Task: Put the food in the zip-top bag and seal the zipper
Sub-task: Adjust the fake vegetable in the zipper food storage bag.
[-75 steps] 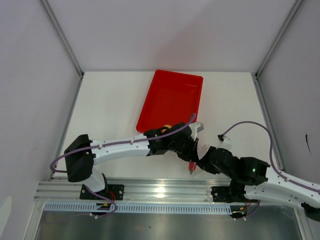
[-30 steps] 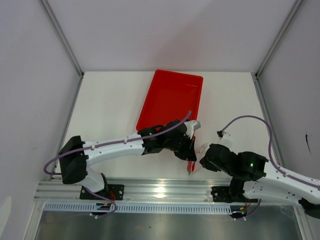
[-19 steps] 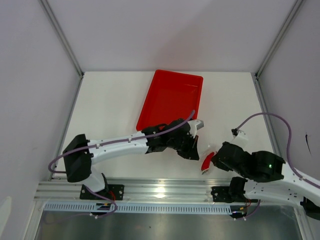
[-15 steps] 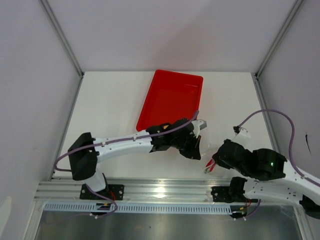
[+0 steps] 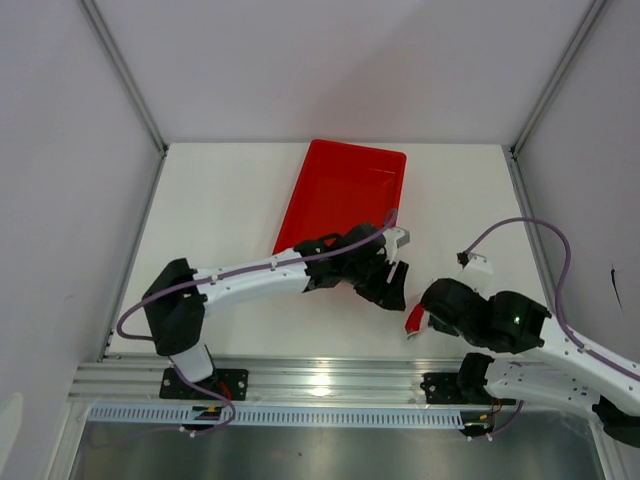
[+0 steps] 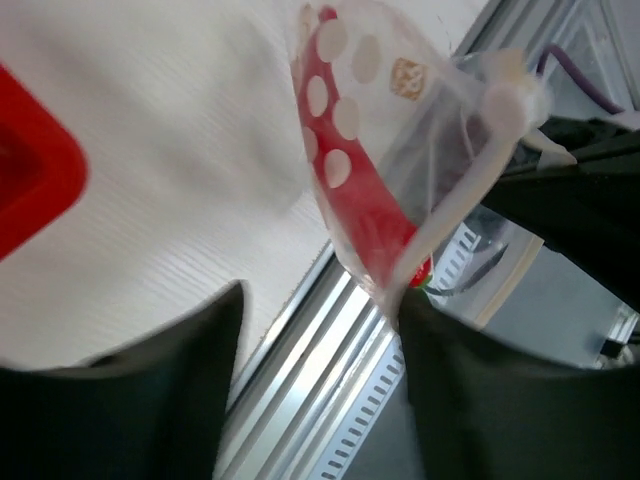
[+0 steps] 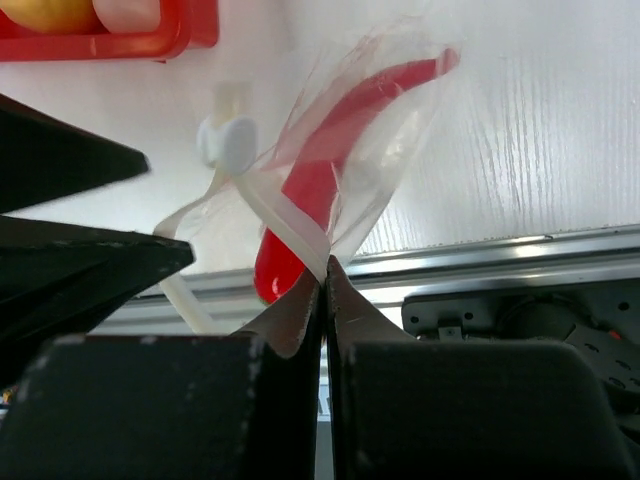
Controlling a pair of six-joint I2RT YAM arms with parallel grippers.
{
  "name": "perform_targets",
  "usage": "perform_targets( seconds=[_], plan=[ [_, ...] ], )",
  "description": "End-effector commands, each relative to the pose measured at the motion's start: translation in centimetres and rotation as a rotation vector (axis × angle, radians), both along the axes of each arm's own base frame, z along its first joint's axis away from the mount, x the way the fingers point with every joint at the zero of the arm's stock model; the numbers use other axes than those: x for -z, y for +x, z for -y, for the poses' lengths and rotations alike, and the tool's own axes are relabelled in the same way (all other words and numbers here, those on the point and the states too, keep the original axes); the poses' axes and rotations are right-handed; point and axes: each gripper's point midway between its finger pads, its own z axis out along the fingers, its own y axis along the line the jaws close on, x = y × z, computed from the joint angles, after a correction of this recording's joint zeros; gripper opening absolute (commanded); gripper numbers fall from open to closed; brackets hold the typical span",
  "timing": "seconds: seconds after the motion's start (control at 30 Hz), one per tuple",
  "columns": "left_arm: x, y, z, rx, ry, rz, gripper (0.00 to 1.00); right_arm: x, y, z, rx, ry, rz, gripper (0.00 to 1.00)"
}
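The zip-top bag (image 7: 345, 150) is clear and crinkled, with the red chili pepper (image 7: 325, 175) inside. It hangs above the table near the front rail. My right gripper (image 7: 325, 275) is shut on the bag's white zipper strip (image 7: 285, 225). In the top view the right gripper (image 5: 424, 316) holds the chili's red shape (image 5: 413, 320). My left gripper (image 6: 320, 390) is open, and the bag (image 6: 400, 120) brushes its right finger (image 6: 500, 400). From above, the left gripper (image 5: 396, 278) sits just left of the bag. The yellow fruit (image 7: 45, 10) and pale ball (image 7: 130, 12) lie in the red tray's corner.
The red tray (image 5: 345, 190) lies at the back centre, its near corner (image 6: 30, 180) close to the left gripper. The aluminium rail (image 5: 320, 375) runs along the front edge, right below the hanging bag. Frame posts stand at the table's sides.
The left gripper has opened and released the bag. The right gripper has carried the bag with the chili to the right, away from the left one.
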Motion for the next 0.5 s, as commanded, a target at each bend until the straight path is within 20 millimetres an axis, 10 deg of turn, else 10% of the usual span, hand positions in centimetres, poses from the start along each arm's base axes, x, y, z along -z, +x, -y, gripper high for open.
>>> perform_targets(
  seconds=[0.0, 0.2, 0.47],
  plan=[
    [-4.6, 3.5, -1.8, -0.081, -0.083, 0.093, 0.7, -0.3, 0.9, -0.1, -0.016, -0.01, 0.031, 0.0],
    [-8.4, 8.7, -4.8, -0.196, -0.121, 0.173, 0.82, 0.9, 2.5, -0.8, -0.025, -0.023, -0.003, 0.0],
    [-6.3, 17.4, -10.3, -0.392, 0.022, 0.119, 0.84, 1.7, 4.7, -1.3, -0.048, -0.029, -0.03, 0.0]
  ],
)
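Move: Roughly 12 cm ahead of the left hand, 13 cm to its left and 12 cm lower, the yellow food sits in the red box; the pink egg beside it is some 9 cm ahead and 8 cm left. The red vegetable, inside the bag the right fingers already pinch, lies about 3 cm ahead of the right hand, 2 cm left and 7 cm down, with the box's near right corner 9 cm ahead and 11 cm left. Swinging away from the bag, its fingers spreading wider, the left hand speeds forward about 15 cm, with some 8 cm to the left and a 7 cm rise, out over the red box, turning about 20 degrees counter-clockwise. The right hand keeps its pinch on the bag's rim and eases forward and down, roughly 4 cm in all. ##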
